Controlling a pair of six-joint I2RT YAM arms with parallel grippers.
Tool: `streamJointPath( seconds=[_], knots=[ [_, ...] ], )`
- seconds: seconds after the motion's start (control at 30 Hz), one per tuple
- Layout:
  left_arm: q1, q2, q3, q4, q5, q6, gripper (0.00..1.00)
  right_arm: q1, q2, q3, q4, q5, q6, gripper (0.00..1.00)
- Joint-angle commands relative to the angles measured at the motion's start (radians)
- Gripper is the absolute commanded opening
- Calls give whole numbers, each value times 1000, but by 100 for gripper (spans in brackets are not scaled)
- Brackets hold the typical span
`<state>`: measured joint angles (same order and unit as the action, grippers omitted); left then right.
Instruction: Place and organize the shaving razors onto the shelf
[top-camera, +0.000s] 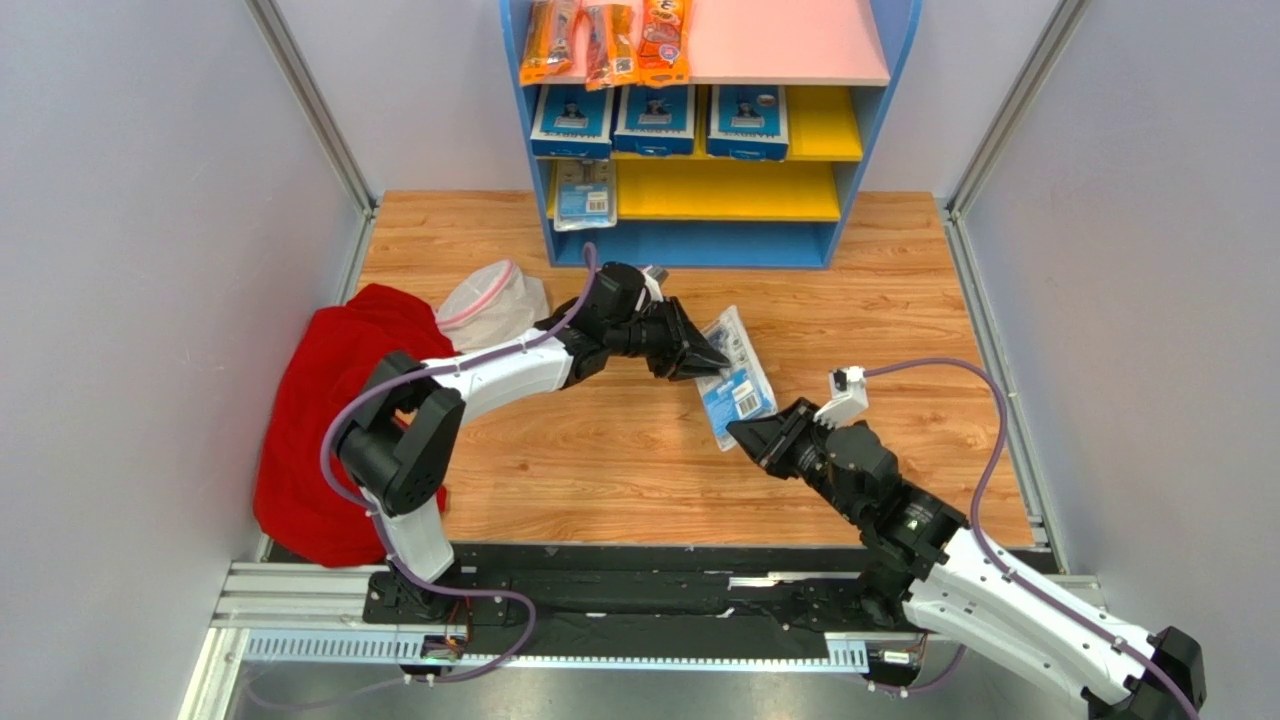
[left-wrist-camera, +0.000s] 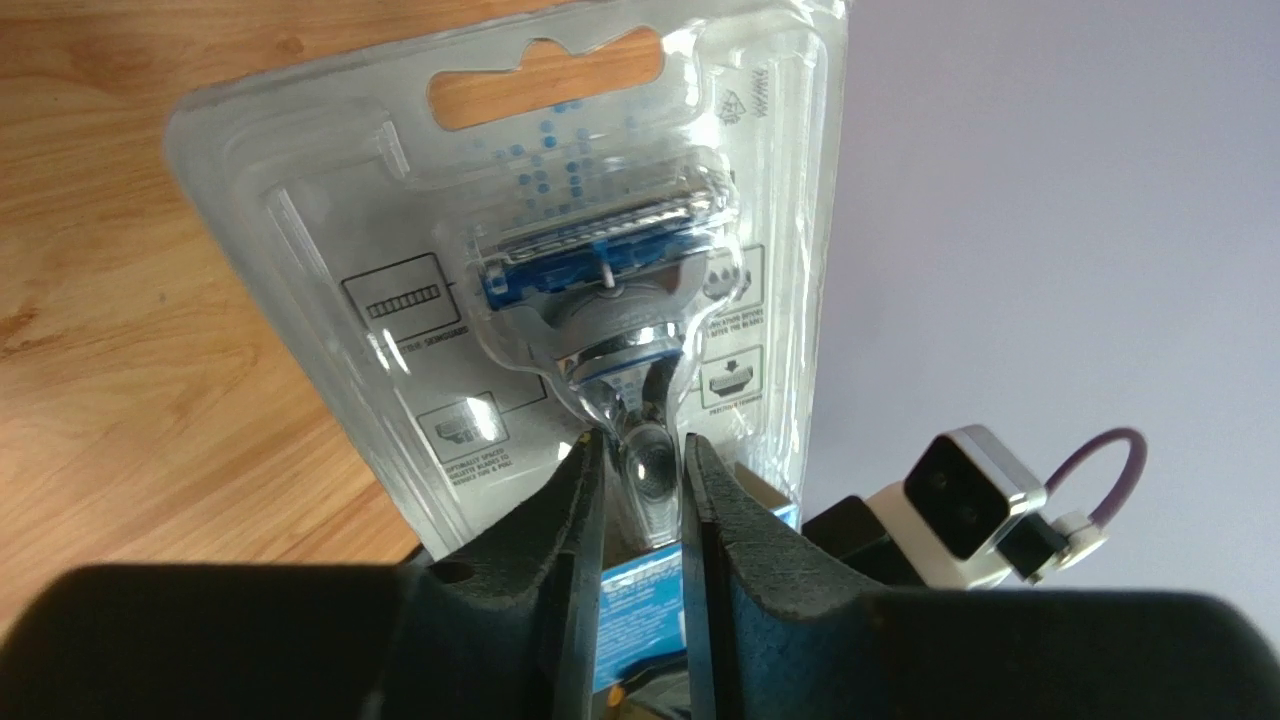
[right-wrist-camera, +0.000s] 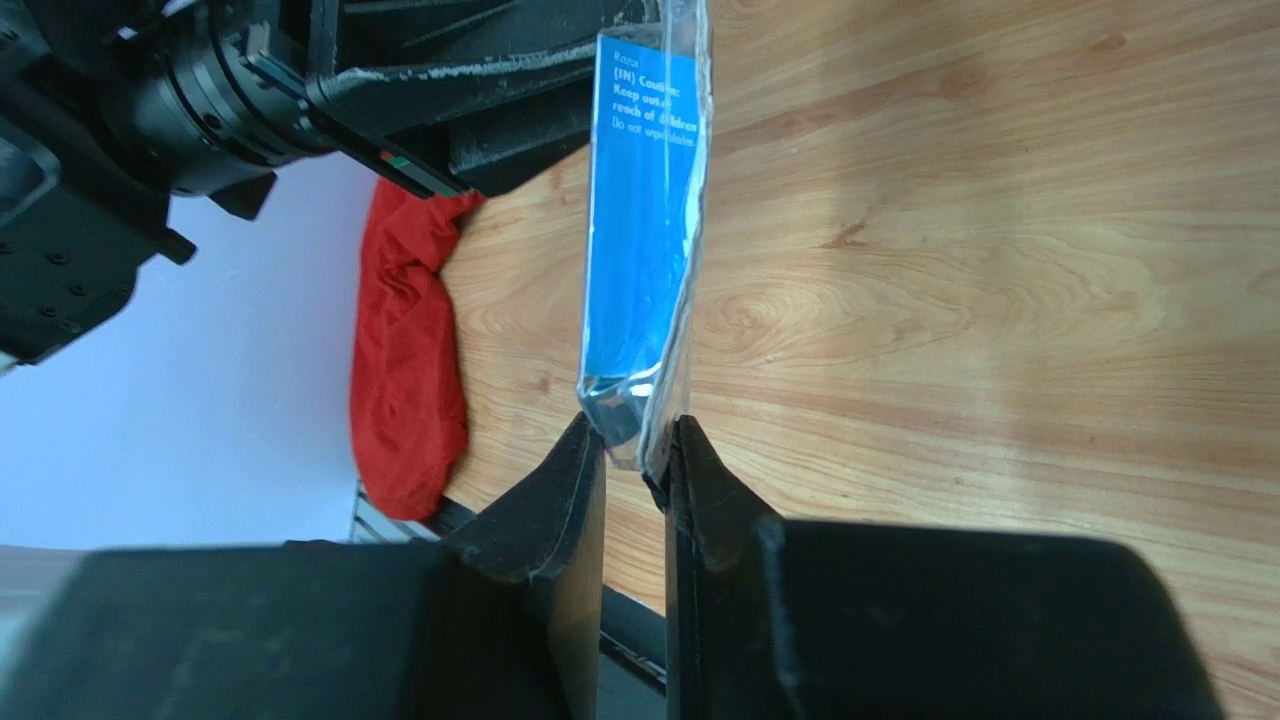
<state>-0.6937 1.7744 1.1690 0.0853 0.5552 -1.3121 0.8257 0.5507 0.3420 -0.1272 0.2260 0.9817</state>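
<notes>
A razor pack, blue card under clear plastic, hangs over the wooden table between both arms. My left gripper holds its middle; in the left wrist view the jaws of that gripper press either side of the blister bulge of the pack. My right gripper is shut on the pack's lower end, seen edge-on in the right wrist view at that gripper's tips. On the shelf three blue boxes stand in a row and a razor pack sits below.
Orange snack packets lie on the shelf's pink top board. A red cloth and a clear bag with a pink rim lie at the left. Grey walls close both sides.
</notes>
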Motion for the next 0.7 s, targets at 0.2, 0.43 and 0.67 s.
streamJointPath(
  seconds=[0.2, 0.43, 0.67],
  knots=[
    [-4, -214, 116, -491, -225, 379, 52, -13, -92, 0, -2, 116, 51, 0],
    [-4, -335, 218, -830, -527, 579, 53, -13, -58, 5, 38, 73, 26, 0],
    [29, -536, 233, -1119, -932, 726, 59, -13, -26, -14, 141, 16, 2, 0]
  ],
)
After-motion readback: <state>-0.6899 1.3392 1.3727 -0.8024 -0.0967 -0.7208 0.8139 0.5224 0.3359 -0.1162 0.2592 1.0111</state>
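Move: The razor pack is held across between the grippers. Its middle lies about 3 cm to the left gripper's right and 2 cm back, while those fingers, just parting, still straddle it. For the right gripper, the free shelf spot is about 37 cm ahead, 10 cm left and 4 cm below. From the left gripper, the shelved razor pack is about 28 cm ahead, 20 left and 6 below, and the white cap some 17 ahead, 34 left and 12 below. Open the left gripper the rest of the way to let the razor pack go, then draw it away to the left by about 16 cm, rising some 7 cm, while the wrist swings roughly 50 degrees so the fingers point more down and forward. Keep the right gripper pinched on the pack's near end, all but in place. ##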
